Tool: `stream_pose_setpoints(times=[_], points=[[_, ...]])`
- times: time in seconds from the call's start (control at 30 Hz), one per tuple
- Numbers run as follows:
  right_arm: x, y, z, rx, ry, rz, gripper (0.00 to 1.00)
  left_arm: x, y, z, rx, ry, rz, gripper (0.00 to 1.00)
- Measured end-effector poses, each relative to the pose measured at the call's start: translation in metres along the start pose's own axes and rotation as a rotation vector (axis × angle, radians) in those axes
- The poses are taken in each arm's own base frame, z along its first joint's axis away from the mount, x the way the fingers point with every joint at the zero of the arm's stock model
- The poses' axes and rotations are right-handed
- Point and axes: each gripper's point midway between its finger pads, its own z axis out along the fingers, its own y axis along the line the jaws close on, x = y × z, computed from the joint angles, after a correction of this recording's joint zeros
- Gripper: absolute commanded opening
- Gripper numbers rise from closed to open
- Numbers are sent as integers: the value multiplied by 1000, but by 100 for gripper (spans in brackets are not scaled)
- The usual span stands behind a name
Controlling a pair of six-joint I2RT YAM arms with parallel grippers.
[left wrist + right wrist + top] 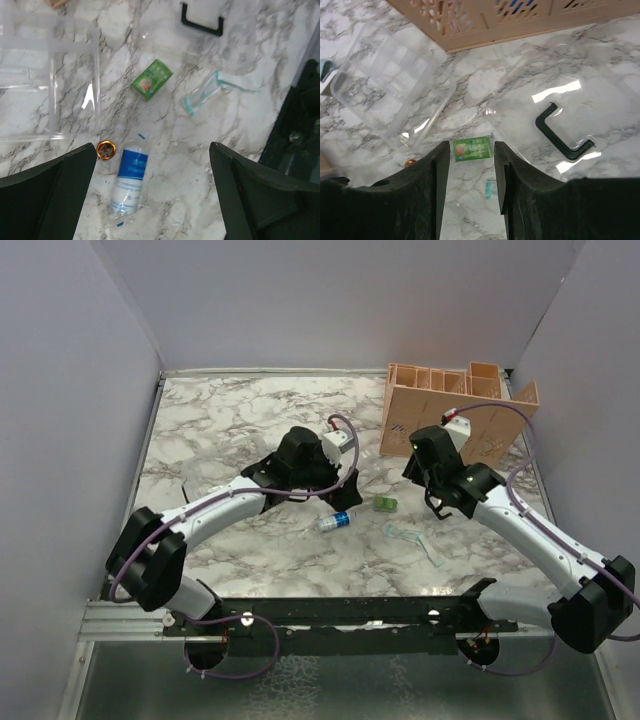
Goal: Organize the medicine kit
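Note:
The medicine kit lies apart in two pieces. Its clear compartmented box (390, 92) rests on the marble, and its clear lid (570, 85) with the black handle (563, 131) lies flat beside it. My left gripper (152, 150) hangs open above a white roll with a blue label (130, 180) and a small gold tin (106, 149), holding nothing. A green box (151, 79) and a clear teal-edged packet (205, 95) lie farther off. My right gripper (470, 150) is open over the marble, with the green box (472, 149) on the table just past its tips.
A peach slotted organizer (455, 410) stands at the back right, close behind the right arm. The roll (335, 522), green box (386, 504) and packet (410, 538) lie loose between the two arms. White walls enclose the table on three sides.

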Motion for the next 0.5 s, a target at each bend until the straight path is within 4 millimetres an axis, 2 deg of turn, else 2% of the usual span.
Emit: stream_pose_setpoints(times=[0.17, 0.3, 0.5], points=[[-13, -29, -6, 68, -43, 36, 42, 47, 29, 21, -60, 155, 61, 97], [-14, -41, -6, 91, -55, 53, 42, 81, 39, 28, -68, 272, 92, 99], [-5, -51, 0, 119, -34, 48, 42, 101, 41, 34, -62, 385, 147, 98]])
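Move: The rolled bandage lies about 16 cm below my open left hand, some 2 cm to its left and 1 cm back. The red-gold cap is 2 cm ahead at the same depth; the green box is 3 cm ahead and 9 cm right. The clear divided tray is centred 14 cm straight ahead. From my right hand the bandage is roughly 18 cm left, 6 cm back and 16 cm down. I sink my left hand some 11 cm almost straight down towards the rolled bandage, quick at first, then slowing, with a slight drift left and back. On the way the wrist tips the fingers about 20 degrees steeper; they stay wide open either side of the bandage, above it. My right hand, its opening unchanged, shifts about 5 cm right, away from the bandage. ##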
